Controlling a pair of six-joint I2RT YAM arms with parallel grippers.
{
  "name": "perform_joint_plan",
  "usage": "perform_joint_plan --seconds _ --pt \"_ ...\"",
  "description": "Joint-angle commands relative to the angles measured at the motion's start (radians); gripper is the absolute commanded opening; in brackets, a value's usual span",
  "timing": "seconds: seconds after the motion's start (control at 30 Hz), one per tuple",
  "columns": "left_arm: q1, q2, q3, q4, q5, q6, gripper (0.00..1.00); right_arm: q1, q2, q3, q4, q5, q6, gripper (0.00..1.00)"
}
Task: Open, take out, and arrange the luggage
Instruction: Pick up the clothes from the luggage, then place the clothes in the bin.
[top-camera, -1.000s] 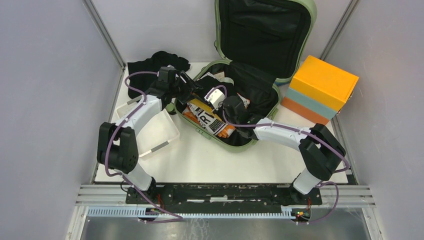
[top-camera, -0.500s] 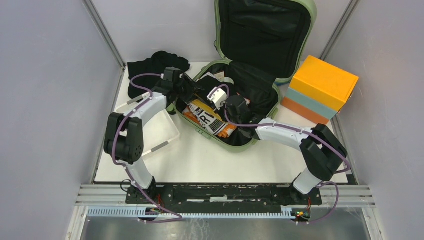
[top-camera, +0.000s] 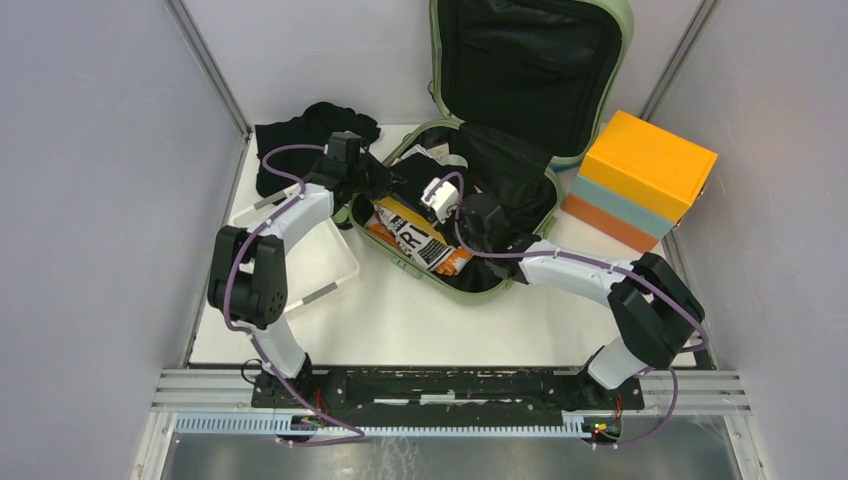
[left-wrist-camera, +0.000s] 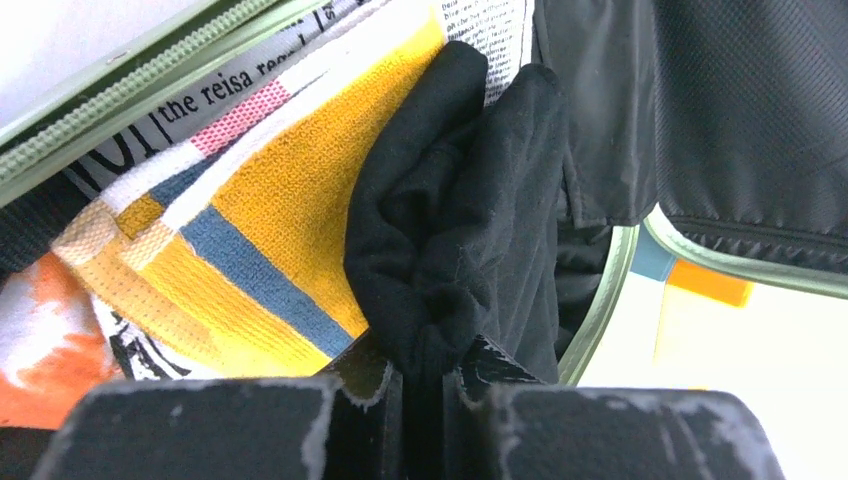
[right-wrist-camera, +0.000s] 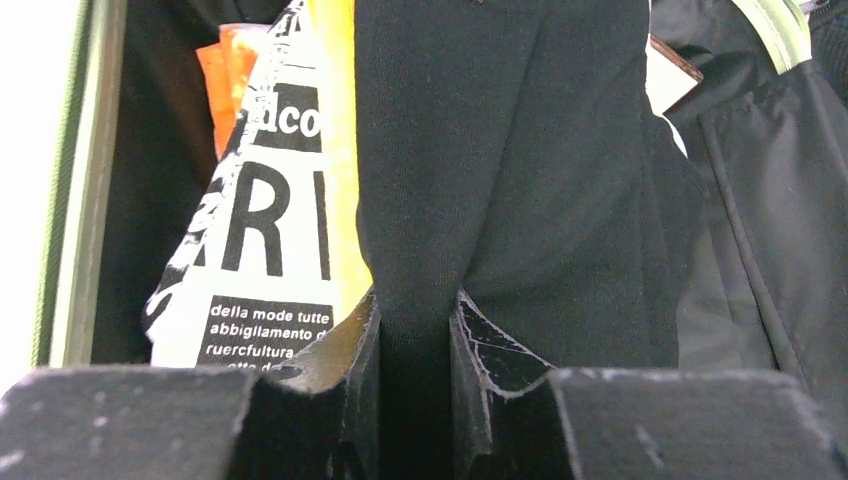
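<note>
The sage-green luggage (top-camera: 497, 285) lies open on the table, its black-lined lid (top-camera: 530, 65) standing up at the back. My left gripper (left-wrist-camera: 430, 365) reaches in over the left rim and is shut on a bunched black cloth (left-wrist-camera: 440, 240), which lies over a yellow, blue and white striped towel (left-wrist-camera: 250, 200). My right gripper (right-wrist-camera: 415, 310) is also inside the case, shut on a fold of black fabric (right-wrist-camera: 480, 150) beside a white bag with black print (right-wrist-camera: 260, 230). In the top view both grippers meet near the case's middle, and the printed bag (top-camera: 420, 240) shows below them.
An orange and light-blue box (top-camera: 640, 180) stands right of the case. A white plastic basket (top-camera: 320, 265) sits left of it under my left arm. A pile of black clothing (top-camera: 300, 135) lies at the back left. Grey walls close in both sides.
My left gripper reached further into the case and closed on the black cloth. My right arm shifted slightly right, its grip unchanged.
</note>
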Motion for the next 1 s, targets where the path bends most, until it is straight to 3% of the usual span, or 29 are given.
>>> perform_joint_plan --seconds 0.0,0.07,0.2,0.23,0.37,0.63,0.97 --pt "0.001 -0.080 0.025 -0.011 -0.036 0.121 0.02 0.004 -0.086 -0.032 0.085 -0.132 -0.013 0.12" --pt "0.001 -0.122 0.013 -0.047 -0.059 0.182 0.02 0.003 -0.098 -0.044 0.092 -0.168 -0.014 0.18" --pt "0.001 -0.212 -0.033 -0.125 -0.086 0.326 0.02 0.001 -0.146 -0.081 0.114 -0.246 -0.011 0.68" --pt "0.001 -0.231 -0.044 -0.153 -0.098 0.366 0.02 -0.003 -0.167 -0.096 0.131 -0.261 -0.004 0.76" --pt "0.004 -0.312 -0.104 -0.259 -0.173 0.505 0.02 -0.040 -0.253 -0.142 0.169 -0.316 0.048 0.94" --pt "0.014 -0.468 -0.150 -0.460 -0.254 0.784 0.02 -0.148 -0.307 -0.271 0.253 -0.374 0.155 0.98" --pt "0.078 -0.632 -0.197 -0.586 -0.441 0.948 0.02 -0.183 -0.306 -0.341 0.310 -0.397 0.200 0.98"
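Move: Ahead of its basket, the left hand pinches the far-left end of the black garment; the white basket's middle lies about 15 cm back, 19 cm left and 10 cm below. The yellow towel, under the garment, is some 4 cm back and 5 cm right of the left hand; the black cloth heap stands about 17 cm left and 6 cm ahead. From the right hand, also gripping the garment, the basket is 26 cm left and 5 cm back. Drawing the held black garment off the stack, the left hand travels about 14 cm left and as far back towards the white basket, rising some 4 cm and rolling about 45 degrees left side up, fingers still shut. The right hand starts back with it, opens wide and lets go, rises about 6 cm, then swings some 5 cm right and sinks most of the way again. ##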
